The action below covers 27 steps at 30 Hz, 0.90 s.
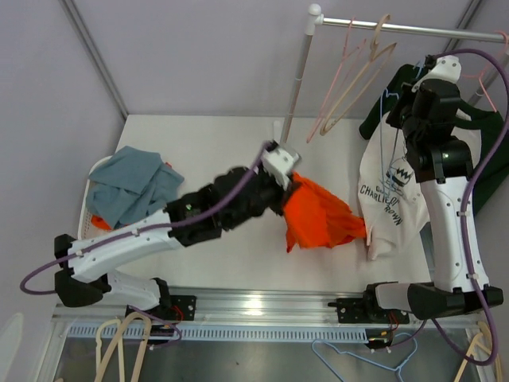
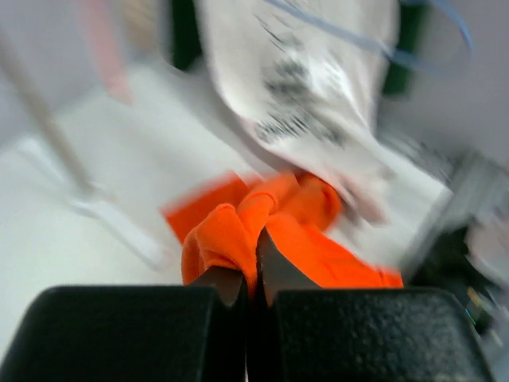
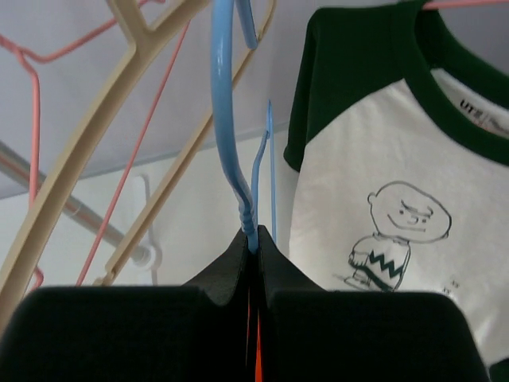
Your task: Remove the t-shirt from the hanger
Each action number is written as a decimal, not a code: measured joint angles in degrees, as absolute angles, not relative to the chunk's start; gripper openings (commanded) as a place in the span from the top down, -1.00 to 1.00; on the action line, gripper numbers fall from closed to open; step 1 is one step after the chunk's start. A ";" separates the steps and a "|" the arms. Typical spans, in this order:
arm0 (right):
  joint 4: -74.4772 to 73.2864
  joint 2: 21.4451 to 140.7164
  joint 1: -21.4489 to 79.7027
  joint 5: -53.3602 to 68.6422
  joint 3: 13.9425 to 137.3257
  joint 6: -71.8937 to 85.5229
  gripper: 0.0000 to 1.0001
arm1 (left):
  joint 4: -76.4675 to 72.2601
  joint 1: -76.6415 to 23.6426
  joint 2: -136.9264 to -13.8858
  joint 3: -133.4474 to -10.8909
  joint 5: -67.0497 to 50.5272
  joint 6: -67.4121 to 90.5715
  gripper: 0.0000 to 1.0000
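The orange t-shirt (image 1: 322,216) is held up over the white table, its right end reaching under the hanging white shirt. My left gripper (image 1: 289,185) is shut on the orange shirt's left end; in the left wrist view the cloth (image 2: 227,239) is pinched between the closed fingers (image 2: 254,248). My right gripper (image 1: 398,99) is raised by the rail and shut on the thin blue hanger (image 1: 382,139). In the right wrist view the hanger's neck (image 3: 232,119) rises from the closed gripper (image 3: 252,243). The orange shirt is not on it.
A white and dark green Charlie Brown t-shirt (image 1: 390,191) hangs from the rail (image 1: 413,30) beside my right arm. Beige and pink hangers (image 1: 354,76) hang left of it. The rack pole (image 1: 296,79) stands mid-table. A basket with blue-grey clothes (image 1: 131,187) is at left.
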<state>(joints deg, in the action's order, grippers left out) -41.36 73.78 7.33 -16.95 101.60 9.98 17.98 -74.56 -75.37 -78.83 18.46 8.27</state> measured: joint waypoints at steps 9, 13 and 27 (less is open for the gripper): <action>-28.03 79.99 5.58 -16.95 106.78 5.41 1.00 | 21.91 -49.25 -75.09 -97.78 19.70 0.30 0.99; -24.53 83.18 4.82 -16.69 111.28 3.99 1.00 | 20.01 -39.57 -75.64 -105.32 20.12 -2.92 0.99; -22.17 93.62 1.04 -13.15 117.97 3.38 1.00 | 10.02 1.85 -83.13 -128.07 18.57 -1.43 0.98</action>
<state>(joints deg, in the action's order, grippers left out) -22.17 93.62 1.04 -13.15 117.97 3.38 10.02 1.85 -83.13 -128.07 18.57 -1.43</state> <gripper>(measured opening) 0.021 0.011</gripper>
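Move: The left hand holds the orange t-shirt; the white basket for it lies about 18 cm ahead, 53 cm left and 32 cm below. The blue-grey t-shirt in it is some 20 cm ahead, 47 cm left, 27 cm below. The right hand holds the bare blue hanger; the rod is roughly 17 cm ahead, straight on, 13 cm up. From that hand, the wooden hanger hangs 10 cm ahead, 9 cm left, and the white-and-green t-shirt 12 cm ahead, 8 cm right, 12 cm lower. Still pinching the orange t-shirt, the left hand swings it fast across towards the basket's side, some 45 cm left and 35 cm up, with 18 cm forward mostly early on, turning strongly counter-clockwise and levelling off high. The right hand keeps the blue hanger and goes forward to the rod, rising with its fingers tipping up, then sinking slightly. ##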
